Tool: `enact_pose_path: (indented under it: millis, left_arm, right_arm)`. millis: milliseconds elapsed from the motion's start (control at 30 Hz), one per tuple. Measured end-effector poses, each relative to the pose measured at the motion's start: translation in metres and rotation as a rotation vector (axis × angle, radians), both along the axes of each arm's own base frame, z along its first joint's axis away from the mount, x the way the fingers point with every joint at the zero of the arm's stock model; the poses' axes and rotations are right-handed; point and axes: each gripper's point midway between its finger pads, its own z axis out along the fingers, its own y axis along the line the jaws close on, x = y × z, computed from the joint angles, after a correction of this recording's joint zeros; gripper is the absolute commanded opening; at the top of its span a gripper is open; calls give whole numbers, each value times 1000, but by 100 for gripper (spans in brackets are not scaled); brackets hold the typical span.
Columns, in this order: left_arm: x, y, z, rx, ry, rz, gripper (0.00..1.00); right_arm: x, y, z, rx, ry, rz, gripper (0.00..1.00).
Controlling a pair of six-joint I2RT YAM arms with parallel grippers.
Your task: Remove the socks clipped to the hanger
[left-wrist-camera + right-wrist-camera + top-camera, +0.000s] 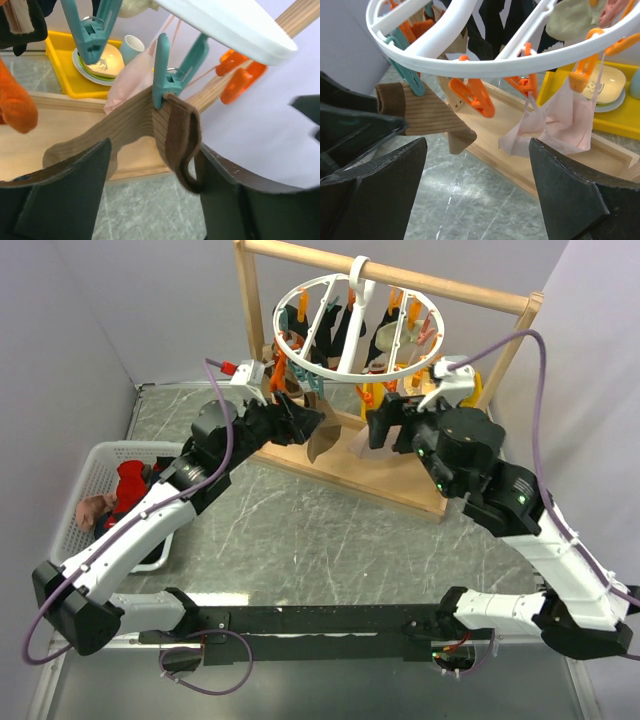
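The white ring hanger (300, 352) hangs from a wooden rail with several socks clipped to it. A brown ribbed sock (140, 125) hangs from a teal clip (172, 70); it also shows in the top view (322, 437) and the right wrist view (427, 112). My left gripper (305, 420) is open, its jaws standing either side of the sock's dark cuff (182, 145), which hangs close to the right finger (235, 195). My right gripper (385, 427) is open and empty just below the ring (470, 55), near a pale pink sock (560, 122) on orange clips.
A white basket (98, 455) at the left holds a red sock (130, 483) and a pinkish one. The wooden frame's base (400, 480) lies under the hanger. A yellow tray (620, 127) with plates and a cup sits behind it.
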Motion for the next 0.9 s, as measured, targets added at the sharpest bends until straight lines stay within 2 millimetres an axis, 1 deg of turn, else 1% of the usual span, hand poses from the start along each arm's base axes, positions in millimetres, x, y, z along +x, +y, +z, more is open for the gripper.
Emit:
enact_pose_path:
  millis: [100, 133, 200, 233, 367, 500, 633, 733, 900]
  left_arm:
    - [9, -5, -6, 15, 11, 5, 50]
    - [11, -6, -9, 24, 13, 9, 31]
    - [14, -6, -12, 30, 14, 18, 9]
    - [15, -6, -12, 33, 11, 21, 1]
    - [16, -5, -8, 35, -13, 28, 1]
    - [16, -5, -8, 37, -16, 26, 1]
    - [12, -8, -6, 37, -22, 12, 1]
    - [3, -15, -3, 31, -30, -14, 1]
    - [-16, -29, 5, 9, -55, -64, 1]
  right_arm:
    - [-8, -10, 5, 22, -17, 0, 91]
    - [-11, -14, 6, 32, -23, -1, 91]
    - [-17, -21, 6, 47, -33, 0, 92]
    - [-19, -23, 6, 54, -38, 0, 92]
    - [-23, -27, 7, 72, -50, 1, 92]
    - [-22, -23, 7, 80, -46, 13, 95]
    - [-20, -10, 4, 89, -32, 50, 95]
    - [-18, 1, 5, 96, -19, 80, 95]
    - [-11, 19, 19, 126, -11, 111, 95]
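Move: The brown sock's middle is some 4 cm ahead of the left hand, 3 to its right and 4 below, with its upper end already between the open fingers. The teal clip holding it is about 3 cm ahead and 4 above; an orange clip hangs 8 cm to the right and 2 ahead, at the teal clip's height. From the right hand, the sock is roughly 8 cm ahead, 7 left and 10 below. The left fingers close on the brown sock's upper edge just below the teal clip, after easing in about 2 cm forward and slightly down. Keeping that pinch, the left hand draws back and to the right some 4 cm, rising slightly. Beside it the right hand, still open, pulls back and right about 3 cm, then swings left some 4 cm and rises slightly. ##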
